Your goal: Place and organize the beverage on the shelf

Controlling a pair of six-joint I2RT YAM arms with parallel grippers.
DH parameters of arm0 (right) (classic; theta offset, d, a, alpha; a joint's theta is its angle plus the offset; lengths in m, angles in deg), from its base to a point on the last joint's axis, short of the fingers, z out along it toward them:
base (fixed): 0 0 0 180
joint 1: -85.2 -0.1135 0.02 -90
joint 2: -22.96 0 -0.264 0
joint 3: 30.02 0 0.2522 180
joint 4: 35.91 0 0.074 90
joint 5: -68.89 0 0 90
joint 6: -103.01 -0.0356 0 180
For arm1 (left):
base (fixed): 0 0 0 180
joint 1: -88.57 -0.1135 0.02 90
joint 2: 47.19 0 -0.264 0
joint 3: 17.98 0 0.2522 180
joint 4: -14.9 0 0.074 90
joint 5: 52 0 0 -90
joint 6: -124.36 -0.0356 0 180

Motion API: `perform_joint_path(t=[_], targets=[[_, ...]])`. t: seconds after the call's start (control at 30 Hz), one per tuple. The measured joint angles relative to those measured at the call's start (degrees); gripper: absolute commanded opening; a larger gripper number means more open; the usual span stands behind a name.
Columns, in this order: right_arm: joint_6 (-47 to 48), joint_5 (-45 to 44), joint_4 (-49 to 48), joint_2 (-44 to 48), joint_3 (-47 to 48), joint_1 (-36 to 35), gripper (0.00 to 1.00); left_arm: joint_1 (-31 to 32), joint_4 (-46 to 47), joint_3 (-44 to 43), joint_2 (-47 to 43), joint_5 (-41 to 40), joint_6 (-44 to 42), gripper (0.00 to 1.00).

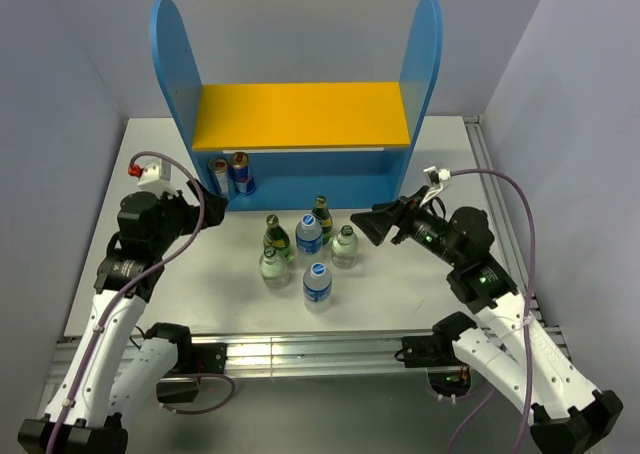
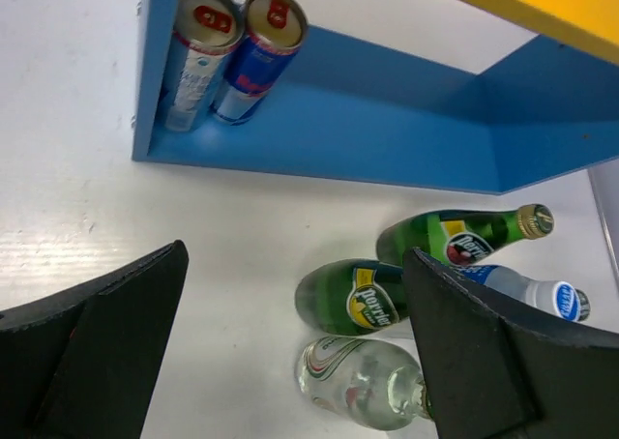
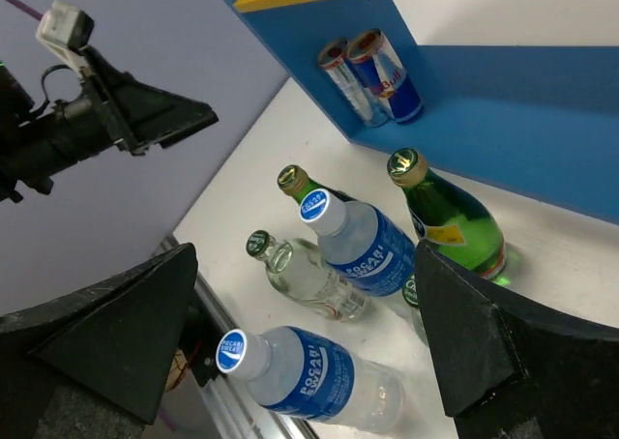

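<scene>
The blue shelf (image 1: 175,64) with a yellow-orange upper board (image 1: 300,114) stands at the back. Six bottles stand on the table in front of it. Two are green glass (image 1: 321,215) (image 1: 272,230), two are blue-labelled plastic (image 1: 309,236) (image 1: 317,284), two are clear glass (image 1: 344,247) (image 1: 272,268). My left gripper (image 1: 212,206) is open and empty, left of the group. The left wrist view shows it (image 2: 290,362) near a green bottle (image 2: 358,299) and a clear one (image 2: 363,381). My right gripper (image 1: 368,224) is open and empty, just right of the group. The right wrist view shows it (image 3: 300,352) pointing towards the bottles (image 3: 309,376).
Two drink cans (image 1: 230,174) stand in the shelf's lower tier at its left end; they also show in the left wrist view (image 2: 232,57) and the right wrist view (image 3: 372,76). Grey walls close in both sides. A metal rail (image 1: 300,349) runs along the table's near edge.
</scene>
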Motion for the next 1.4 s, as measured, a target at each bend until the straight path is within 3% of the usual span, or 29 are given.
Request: perform_joint_path(t=[0.1, 0.27, 0.43, 0.63, 0.83, 1.0, 1.17, 1.3, 1.4], targets=[[-2.2, 0.9, -1.5, 2.3, -1.3, 0.0, 1.00, 0.0, -2.2, -2.1, 1.4, -1.9, -0.6, 0.99], [-6.2, -0.6, -9.0, 14.1, -10.4, -0.1, 0.99, -0.7, -1.0, -4.0, 0.9, -3.4, -2.6, 0.99], [-3.4, -7.5, 0.6, 13.8, -4.5, -0.9, 0.95, -1.6, -1.5, -4.0, 0.3, -5.7, -3.2, 0.99], [-0.3, -19.4, 12.2, 21.4, -1.8, -4.5, 0.99, -2.0, -2.3, -4.0, 0.0, -8.0, -3.3, 0.99], [2.3, -38.0, 26.1, 1.9, 12.8, -8.7, 0.99, -3.5, -2.5, -4.0, 0.0, -8.4, -3.3, 0.99], [2.2, -60.1, 34.2, -11.8, 20.0, -25.6, 0.99, -4.0, -2.5, -4.0, -0.2, -8.7, -3.3, 0.99], [-2.3, -76.0, 36.0, -8.8, 20.0, -48.6, 0.98, -4.0, -2.5, -4.0, -0.3, -9.3, -3.3, 0.99], [-12.4, -86.5, 40.2, -8.1, 19.1, -60.8, 1.00, -4.0, -2.5, -4.0, -0.2, -9.4, -3.3, 0.99], [-26.8, -92.1, 48.7, -16.6, 19.3, -73.0, 1.00, -4.0, -2.5, -4.0, -0.2, -9.4, -3.5, 0.98]])
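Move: For my right hand the nearest Pocari bottle stands about 11 cm to the left, 6 cm nearer my base and some 19 cm below. The right-hand clear bottle is about 6 cm ahead and 4 cm left of that hand. The rear Pocari is roughly 9 cm ahead and 13 cm left. Both are about 20 cm down. From my left hand the nearest Pocari lies around 24 cm right, 12 cm back and 14 cm lower. I loop my empty right hand round towards the nearest Pocari bottle: first back and some 8 cm to the right, a short swing forward and down, then quickly back and left, ending about 9 cm nearer my base and lower. Its open fingers turn clockwise and dip. My left hand drifts about 5 cm left, away from the bottles, rising slightly, still open. ##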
